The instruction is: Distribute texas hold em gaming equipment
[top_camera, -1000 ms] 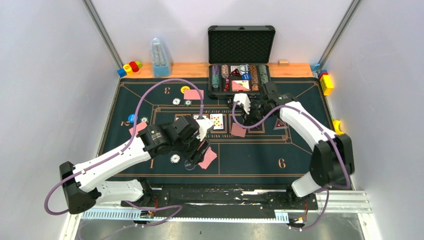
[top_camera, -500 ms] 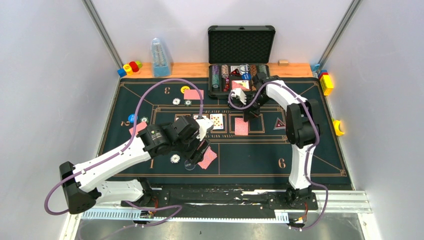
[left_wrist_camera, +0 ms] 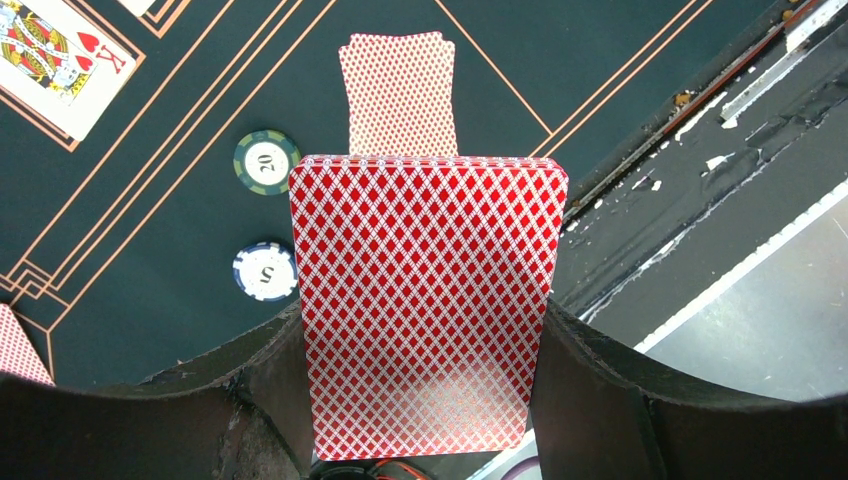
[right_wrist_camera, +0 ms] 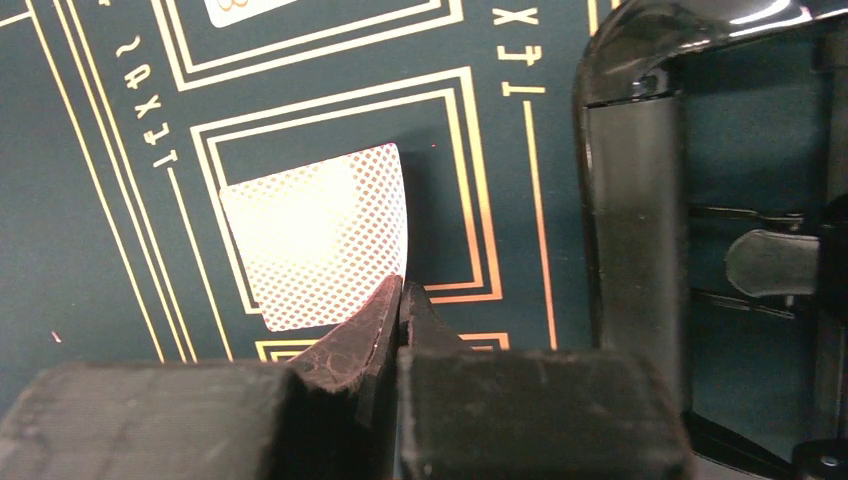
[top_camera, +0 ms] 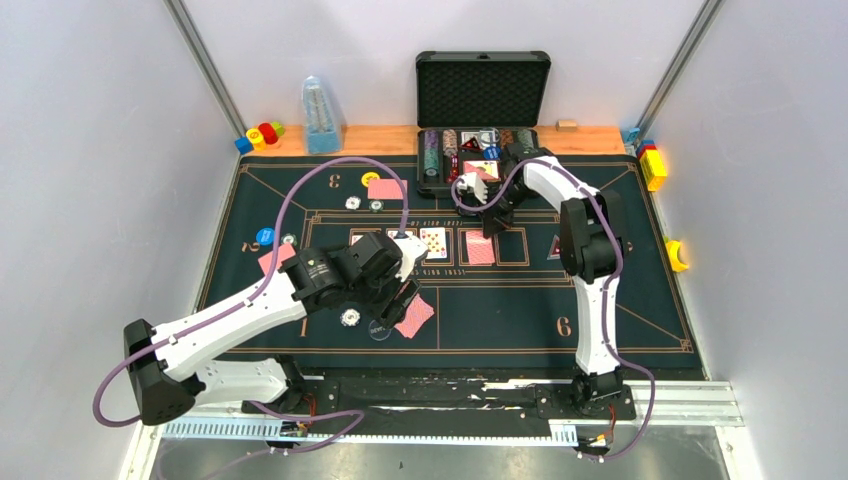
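Observation:
My left gripper point(top_camera: 397, 303) is shut on a deck of red-backed playing cards point(left_wrist_camera: 425, 300), held upright between both fingers. Below it on the mat lie two overlapping face-down cards point(left_wrist_camera: 398, 90), a green chip point(left_wrist_camera: 266, 161) and a white chip point(left_wrist_camera: 265, 271). My right gripper point(right_wrist_camera: 402, 298) is shut, pinching the corner of one red-backed card point(right_wrist_camera: 320, 235) that rests over an outlined box on the green mat point(top_camera: 600, 300). Face-up cards point(top_camera: 434, 242) fill the boxes to its left. More cards, chips and a yellow disc point(top_camera: 370, 179) sit at seat 3, and a blue disc point(top_camera: 264, 237) at seat 2.
An open black case point(top_camera: 483, 90) with rows of chips stands at the mat's far edge, close behind my right gripper. A clear blue bottle-like object point(top_camera: 321, 115) and toy blocks point(top_camera: 262, 135) stand at the back left. More blocks point(top_camera: 652, 165) lie on the right.
My right arm has folded back toward the case, carrying the card from below the row up over the fourth box. The left arm and its deck have barely moved.

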`<state>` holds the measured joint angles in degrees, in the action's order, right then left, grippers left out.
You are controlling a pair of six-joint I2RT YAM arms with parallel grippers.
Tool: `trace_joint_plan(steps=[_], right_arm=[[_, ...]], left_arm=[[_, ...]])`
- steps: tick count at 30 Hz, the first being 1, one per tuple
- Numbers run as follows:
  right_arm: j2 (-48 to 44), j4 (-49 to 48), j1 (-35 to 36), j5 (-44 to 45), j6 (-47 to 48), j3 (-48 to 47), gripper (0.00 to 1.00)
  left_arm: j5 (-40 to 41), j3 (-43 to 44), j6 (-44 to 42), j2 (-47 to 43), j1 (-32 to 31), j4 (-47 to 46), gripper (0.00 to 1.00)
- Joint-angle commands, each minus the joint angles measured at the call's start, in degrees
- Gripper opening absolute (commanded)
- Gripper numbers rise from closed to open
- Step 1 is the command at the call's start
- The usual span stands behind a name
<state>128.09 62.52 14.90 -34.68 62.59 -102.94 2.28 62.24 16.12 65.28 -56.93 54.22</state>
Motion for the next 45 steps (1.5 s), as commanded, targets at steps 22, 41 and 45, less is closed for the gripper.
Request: trace_joint_plan(steps=[22, 41, 45], right_arm=[[2.0, -4.26, -0.46, -3.65, -2.75, -0.45, 0.17], [0.96, -5.35, -0.37, -3.84, -7.37, -3.41, 0.54], [-0.89, -6.72, -0.32, -2.85, -9.21, -4.28, 0.62]], left_arm=[[0.88, 1.2, -0.83, 0.24, -0.03, -0.61, 0.0], [0.88, 1.18, -0.83, 0.15, -0.03, -0.63, 0.0], [0.88, 1.2, -0.76, 0.32, -0.02, -0.6, 0.0]])
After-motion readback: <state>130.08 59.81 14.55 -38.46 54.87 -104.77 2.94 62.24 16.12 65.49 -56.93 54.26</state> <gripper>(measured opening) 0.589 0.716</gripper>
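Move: The right hand's shut fingers already pinch a face-down card near its far right corner. The card's middle lies about 4 cm back, 2 cm left and 1 cm below; the fourth card slot is roughly 3 cm back and 3 cm left. The face-up card is some 12 cm left and 2 cm back, and the case handle 8 cm ahead. From the left hand, that slot is about 19 cm ahead, 18 cm right and 15 cm below. The right hand lets go of the card's raised corner: its shut fingers part slowly, then faster, to a little over half open. The hand stays low over the fourth slot meanwhile, easing only about 1 cm forward and 1 cm left, with a slight dip that it takes back, and the wrist barely turning. ##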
